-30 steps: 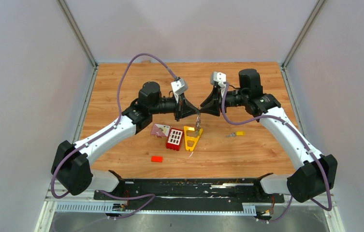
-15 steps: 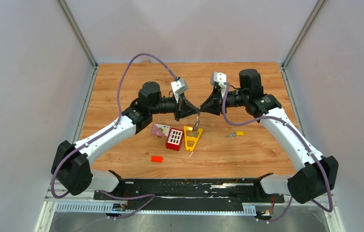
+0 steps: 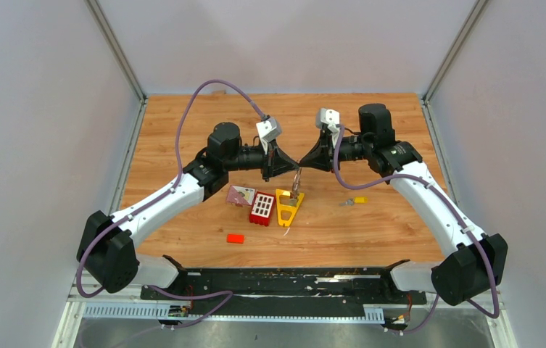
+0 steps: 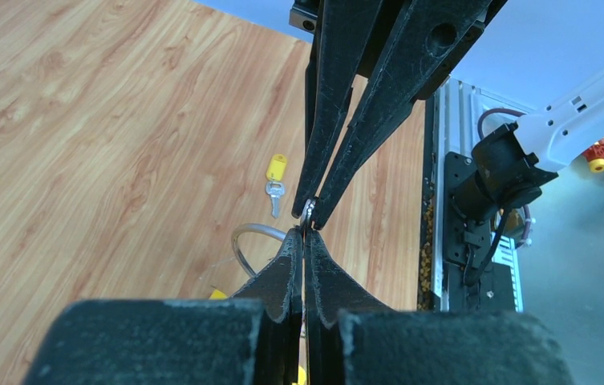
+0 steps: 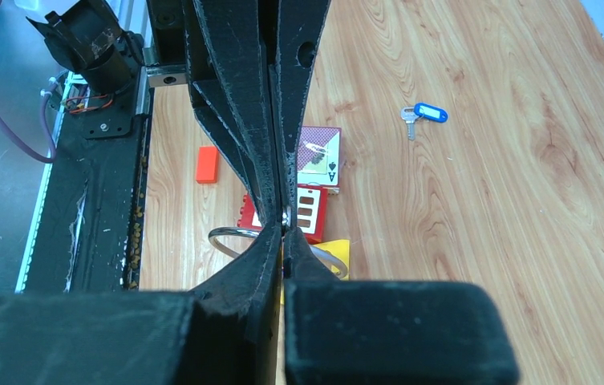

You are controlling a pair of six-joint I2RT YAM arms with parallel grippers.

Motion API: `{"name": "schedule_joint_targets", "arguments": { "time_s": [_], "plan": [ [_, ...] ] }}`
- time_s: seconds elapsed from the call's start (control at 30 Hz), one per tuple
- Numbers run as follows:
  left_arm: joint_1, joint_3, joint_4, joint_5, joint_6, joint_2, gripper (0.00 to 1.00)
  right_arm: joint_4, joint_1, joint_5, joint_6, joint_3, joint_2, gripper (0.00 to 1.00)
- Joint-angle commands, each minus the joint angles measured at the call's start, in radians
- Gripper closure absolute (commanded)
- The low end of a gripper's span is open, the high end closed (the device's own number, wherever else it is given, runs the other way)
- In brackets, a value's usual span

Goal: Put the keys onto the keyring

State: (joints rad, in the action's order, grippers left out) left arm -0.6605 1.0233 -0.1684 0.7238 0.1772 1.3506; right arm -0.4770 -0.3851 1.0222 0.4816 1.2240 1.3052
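Observation:
My two grippers meet tip to tip above the middle of the table. The left gripper [image 3: 292, 168] [image 4: 304, 234] is shut, and the right gripper [image 3: 304, 164] [image 5: 285, 231] is shut as well. Both pinch the thin silver keyring [image 4: 241, 242] [image 5: 224, 234], whose loop hangs below the tips [image 3: 296, 181]. A key with a yellow head [image 3: 355, 201] [image 4: 276, 172] lies flat on the wood to the right. In the right wrist view, a key with a blue head [image 5: 424, 114] lies further off; it is hidden in the top view.
Under the tips lies a yellow triangular frame [image 3: 288, 206]. A red block with holes [image 3: 261, 208] and a playing card [image 3: 240, 194] sit to its left. A small red block [image 3: 235, 238] lies nearer the front. A black rail [image 3: 284, 279] runs along the near edge.
The right gripper's jaws have closed onto the keyring. Both arms stay almost where they were, and the left gripper stays shut.

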Motion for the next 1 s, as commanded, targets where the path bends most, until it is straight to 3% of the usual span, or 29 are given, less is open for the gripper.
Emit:
{"name": "schedule_joint_targets", "arguments": {
  "time_s": [0.0, 0.17, 0.43, 0.73, 0.97],
  "plan": [
    [-0.01, 0.001, -0.057, 0.036, 0.003, -0.021, 0.99, 0.0, -0.003, 0.006, 0.053, 0.022, -0.034, 1.0],
    [-0.01, 0.007, -0.033, 0.034, -0.051, -0.028, 0.84, -0.012, -0.002, 0.01, 0.082, 0.014, -0.037, 1.0],
    [-0.01, 0.032, 0.042, 0.068, -0.175, -0.032, 0.71, -0.012, -0.003, 0.025, 0.098, 0.001, -0.045, 1.0],
    [-0.009, 0.087, 0.14, 0.085, -0.353, -0.047, 0.68, -0.015, -0.003, 0.033, 0.106, -0.014, -0.049, 1.0],
    [-0.01, 0.155, 0.176, 0.106, -0.357, -0.022, 0.74, -0.008, -0.002, 0.039, 0.1, -0.02, -0.046, 1.0]
  ]
}}
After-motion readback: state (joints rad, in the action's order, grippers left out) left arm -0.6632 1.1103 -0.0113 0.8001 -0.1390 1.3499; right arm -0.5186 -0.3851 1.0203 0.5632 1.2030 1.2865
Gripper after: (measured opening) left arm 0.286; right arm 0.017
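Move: The keyring is already pinched by both hands, fingertip to fingertip, its middle hanging about 6 cm straight below both hand points. From the left hand, the yellow triangle lies on the table about 27 cm down, 2 cm ahead and 2 cm left. The red block is some 10 cm left and 1 cm ahead, and the yellow-tagged key about 17 cm right and 4 cm ahead, both at table height. Opening to roughly a third, the left fingers let go of the keyring's top while the wrist rolls some 15 degrees about the line of the fingers; the hand first dips and draws back about 1 cm, then turns upward by some 2 cm, still close beside the right tips. The right fingers stay shut on the keyring and ease down and slightly back by just under 1 cm. ##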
